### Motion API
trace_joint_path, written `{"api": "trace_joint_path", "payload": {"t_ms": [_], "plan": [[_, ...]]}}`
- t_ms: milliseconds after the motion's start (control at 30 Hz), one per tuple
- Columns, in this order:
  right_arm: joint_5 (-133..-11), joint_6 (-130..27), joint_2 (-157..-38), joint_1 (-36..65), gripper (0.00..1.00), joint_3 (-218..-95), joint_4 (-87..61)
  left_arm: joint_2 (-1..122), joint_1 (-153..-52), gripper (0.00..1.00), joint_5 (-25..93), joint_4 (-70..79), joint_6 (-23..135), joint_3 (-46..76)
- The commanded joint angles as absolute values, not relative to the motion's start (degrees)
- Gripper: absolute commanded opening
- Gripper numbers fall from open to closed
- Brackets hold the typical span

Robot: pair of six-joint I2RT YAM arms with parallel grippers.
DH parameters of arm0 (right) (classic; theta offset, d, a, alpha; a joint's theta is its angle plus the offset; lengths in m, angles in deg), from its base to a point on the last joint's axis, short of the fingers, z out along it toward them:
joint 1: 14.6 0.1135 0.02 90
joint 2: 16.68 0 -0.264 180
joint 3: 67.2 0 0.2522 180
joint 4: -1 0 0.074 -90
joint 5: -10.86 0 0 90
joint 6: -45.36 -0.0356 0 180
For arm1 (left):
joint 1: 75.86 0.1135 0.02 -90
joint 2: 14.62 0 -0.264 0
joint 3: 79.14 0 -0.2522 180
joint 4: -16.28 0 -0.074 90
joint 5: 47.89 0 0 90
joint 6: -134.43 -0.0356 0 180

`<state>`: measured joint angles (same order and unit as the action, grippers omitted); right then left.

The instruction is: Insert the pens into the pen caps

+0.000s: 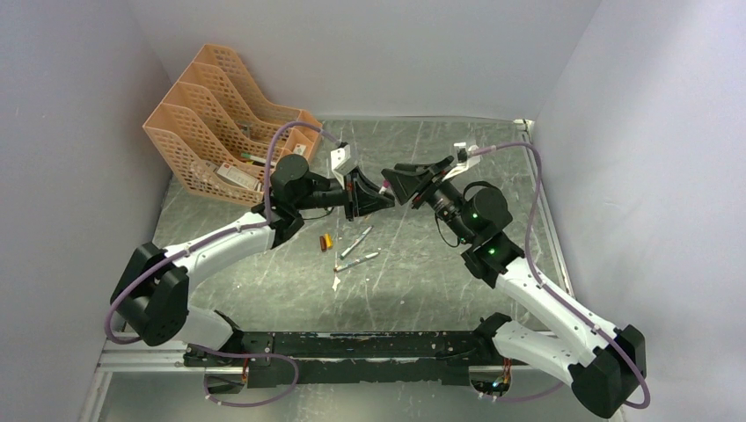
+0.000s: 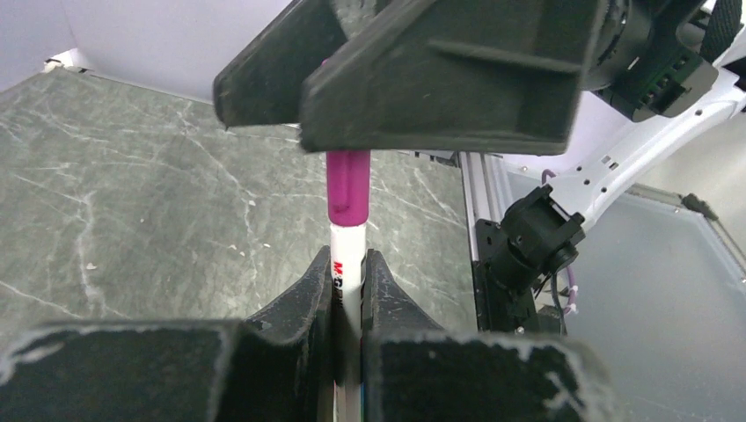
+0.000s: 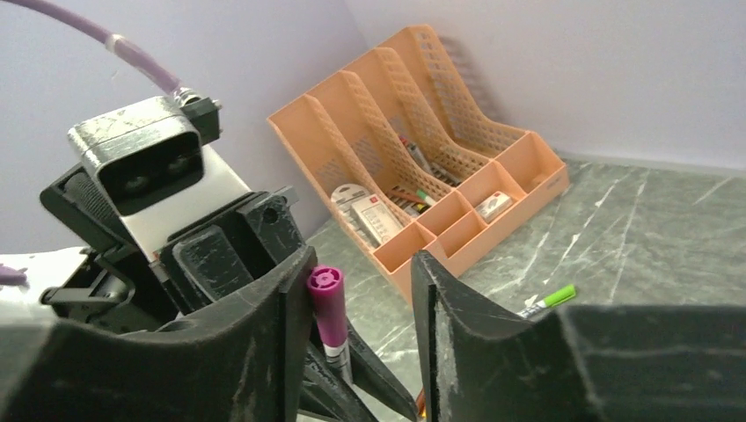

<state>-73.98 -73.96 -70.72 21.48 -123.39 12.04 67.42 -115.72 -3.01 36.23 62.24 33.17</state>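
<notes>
My left gripper (image 2: pixel 350 266) is shut on a white pen (image 2: pixel 346 242) held above the table. A magenta pen cap (image 2: pixel 348 186) sits on the pen's outer end. My right gripper (image 3: pixel 361 303) stands open around that cap (image 3: pixel 327 308): the cap lies against one finger and a wide gap separates it from the other. In the top view the two grippers (image 1: pixel 361 195) (image 1: pixel 400 182) meet tip to tip over the middle of the table. Two more pens (image 1: pixel 355 242) (image 1: pixel 358 261) lie on the table below them, with an orange pen cap (image 1: pixel 326 243) to their left.
An orange mesh desk organiser (image 1: pixel 224 132) holding stationery stands at the back left. A pen with a green cap (image 3: pixel 550 301) lies on the table in front of it. A small white scrap (image 1: pixel 336 283) lies near the pens. Walls close in on three sides.
</notes>
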Motion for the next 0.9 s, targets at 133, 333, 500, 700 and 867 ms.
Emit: {"api": "trace_joint_path", "payload": {"t_ms": [133, 333, 500, 700, 867], "plan": [[-71.2, -74.0, -71.97, 21.67, 0.21, -125.26, 12.39, 65.3, -115.77, 0.07, -4.7, 31.13, 56.23, 30.77], [-70.62, -74.3, -72.28, 21.64, 0.0, -124.93, 10.96, 65.86, -115.72, 0.07, -2.07, 31.8, 57.98, 29.49], [-68.62, -76.34, -71.76, 21.63, 0.0, -123.18, 10.26, 66.43, -115.74, 0.07, -1.24, 32.53, 59.09, 24.93], [-66.64, -80.28, -70.15, 21.66, 0.0, -118.46, 12.12, 66.82, -115.72, 0.07, 0.61, 33.25, 59.82, 19.88], [-63.37, -82.1, -70.98, 21.82, 0.0, -116.74, 12.73, 68.28, -115.73, 0.07, -0.67, 32.59, 59.69, 15.46]]}}
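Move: The magenta cap, already on the upright pen in the left hand, sits between the right hand's open fingers, about 1 cm to that hand's left and level with it; from the left hand it is roughly 6 cm up and 2 cm ahead. Far below on the table, some 34 cm under the right hand, one white pen lies straight out to its left by 8 cm, another 8 cm left and 5 cm back, and the yellow cap 14 cm left, level with it. The right fingers close on the magenta cap and pinch its upper part, after that hand eases about 1 cm left while the left hand, keeping its grip on the pen, sinks 1 cm. Then both rise together, left nearly 4 cm and right about 3 cm, drifting right, the right also slightly back, as the left seems to press the pen up into the cap. ##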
